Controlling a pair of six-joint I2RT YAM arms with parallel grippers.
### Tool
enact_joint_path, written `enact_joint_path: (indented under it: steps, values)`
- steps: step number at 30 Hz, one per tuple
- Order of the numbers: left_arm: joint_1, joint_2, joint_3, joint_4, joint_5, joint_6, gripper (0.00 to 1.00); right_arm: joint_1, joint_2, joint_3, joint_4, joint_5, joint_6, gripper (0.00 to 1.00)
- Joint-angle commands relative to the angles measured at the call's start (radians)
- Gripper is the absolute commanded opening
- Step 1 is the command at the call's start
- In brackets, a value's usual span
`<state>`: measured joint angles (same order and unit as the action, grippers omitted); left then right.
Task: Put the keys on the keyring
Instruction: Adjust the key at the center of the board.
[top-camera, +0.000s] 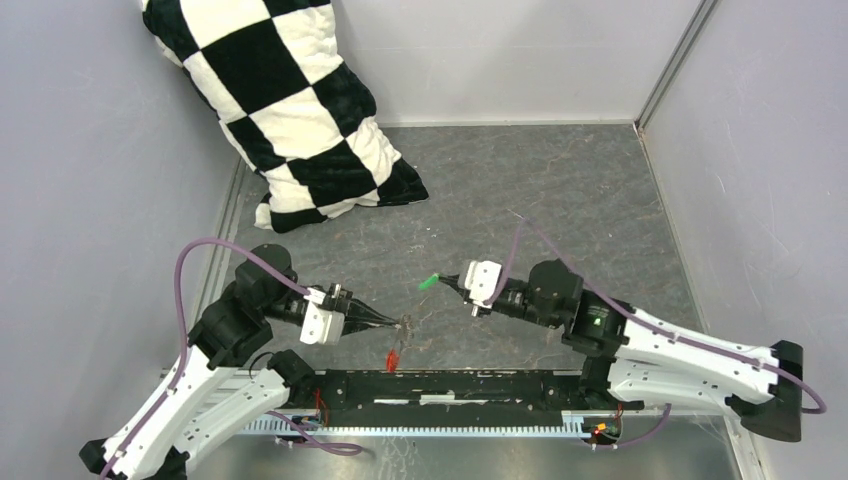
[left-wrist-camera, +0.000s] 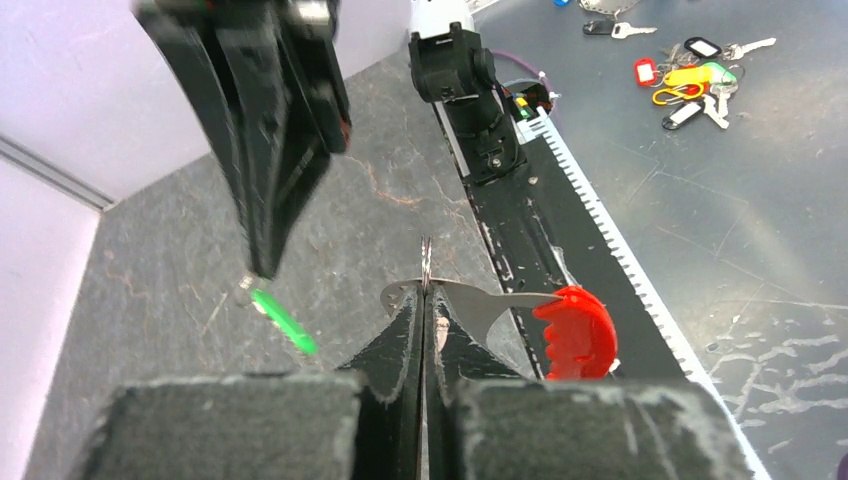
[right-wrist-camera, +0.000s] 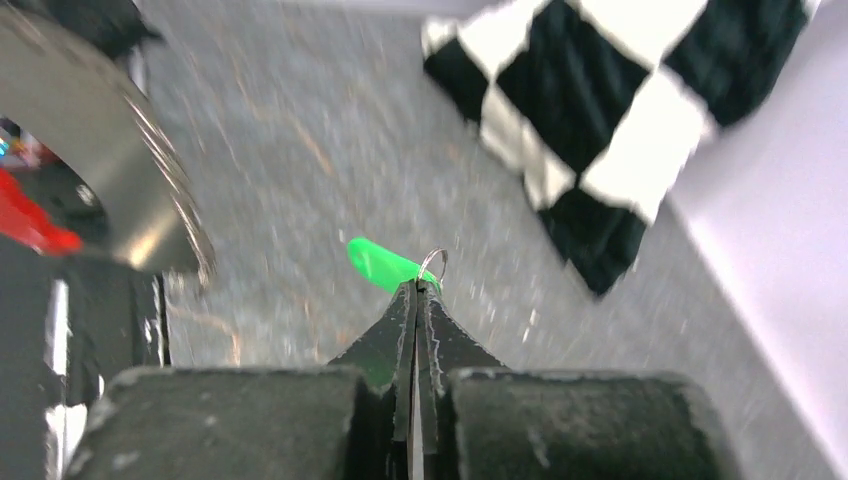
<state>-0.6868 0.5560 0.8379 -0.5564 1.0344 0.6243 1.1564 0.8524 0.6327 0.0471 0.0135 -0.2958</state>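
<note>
The keyring hangs from my left gripper (top-camera: 404, 323), which is shut on its thin silver ring (left-wrist-camera: 426, 262). A flat metal piece (left-wrist-camera: 478, 303) and the red tag (left-wrist-camera: 575, 333) hang beside the fingers; from above, the red tag (top-camera: 392, 360) dangles near the table's front edge. My right gripper (top-camera: 441, 281) is shut on the small key with the green head (top-camera: 429, 282), held up in the air just right of the left gripper's tip. In the right wrist view the green key (right-wrist-camera: 378, 265) and a small wire loop (right-wrist-camera: 433, 264) stick out past the shut fingertips (right-wrist-camera: 417, 288).
A black-and-white checkered pillow (top-camera: 290, 110) leans in the back left corner. Grey walls close in the table on three sides. A black rail (top-camera: 450, 385) runs along the front edge. Other keys and coloured tags (left-wrist-camera: 690, 80) lie on the surface beyond that edge.
</note>
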Motion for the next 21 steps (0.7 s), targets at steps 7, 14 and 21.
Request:
enact_joint_path:
  steps: [7,14,21]
  values:
    - [-0.003,0.104,0.183,0.006,0.141,0.177,0.02,0.005,-0.029,0.377,-0.334,-0.352,-0.354,0.01]
    - [-0.002,0.166,0.285,0.025,0.205,0.151,0.02,0.005,0.050,0.573,-0.523,-0.572,-0.505,0.01]
    - [-0.002,0.161,0.264,0.046,0.244,0.187,0.02,0.003,0.107,0.618,-0.587,-0.672,-0.576,0.01]
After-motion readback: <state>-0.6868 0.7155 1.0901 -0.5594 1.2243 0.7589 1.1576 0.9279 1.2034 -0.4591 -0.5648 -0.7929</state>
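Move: The metal keyring board, already gripped by the left hand, has its middle about 12 cm back, 7 cm left and 4 cm above the right hand. Its red handle is some 15 cm back, 7 cm left and 3 cm above that hand. The green key, still pinched in the right hand, lies roughly 8 cm ahead, 5 cm right and 7 cm below the left hand. The green key goes up some 14 cm and back about 9 cm in the right hand's closed fingers, towards the ringed edge of the keyring board, while the wrist swings about 35 degrees counter-clockwise and tips up. The left hand keeps its pinch on the board and lifts it 7 to 8 cm, turning slightly clockwise. ##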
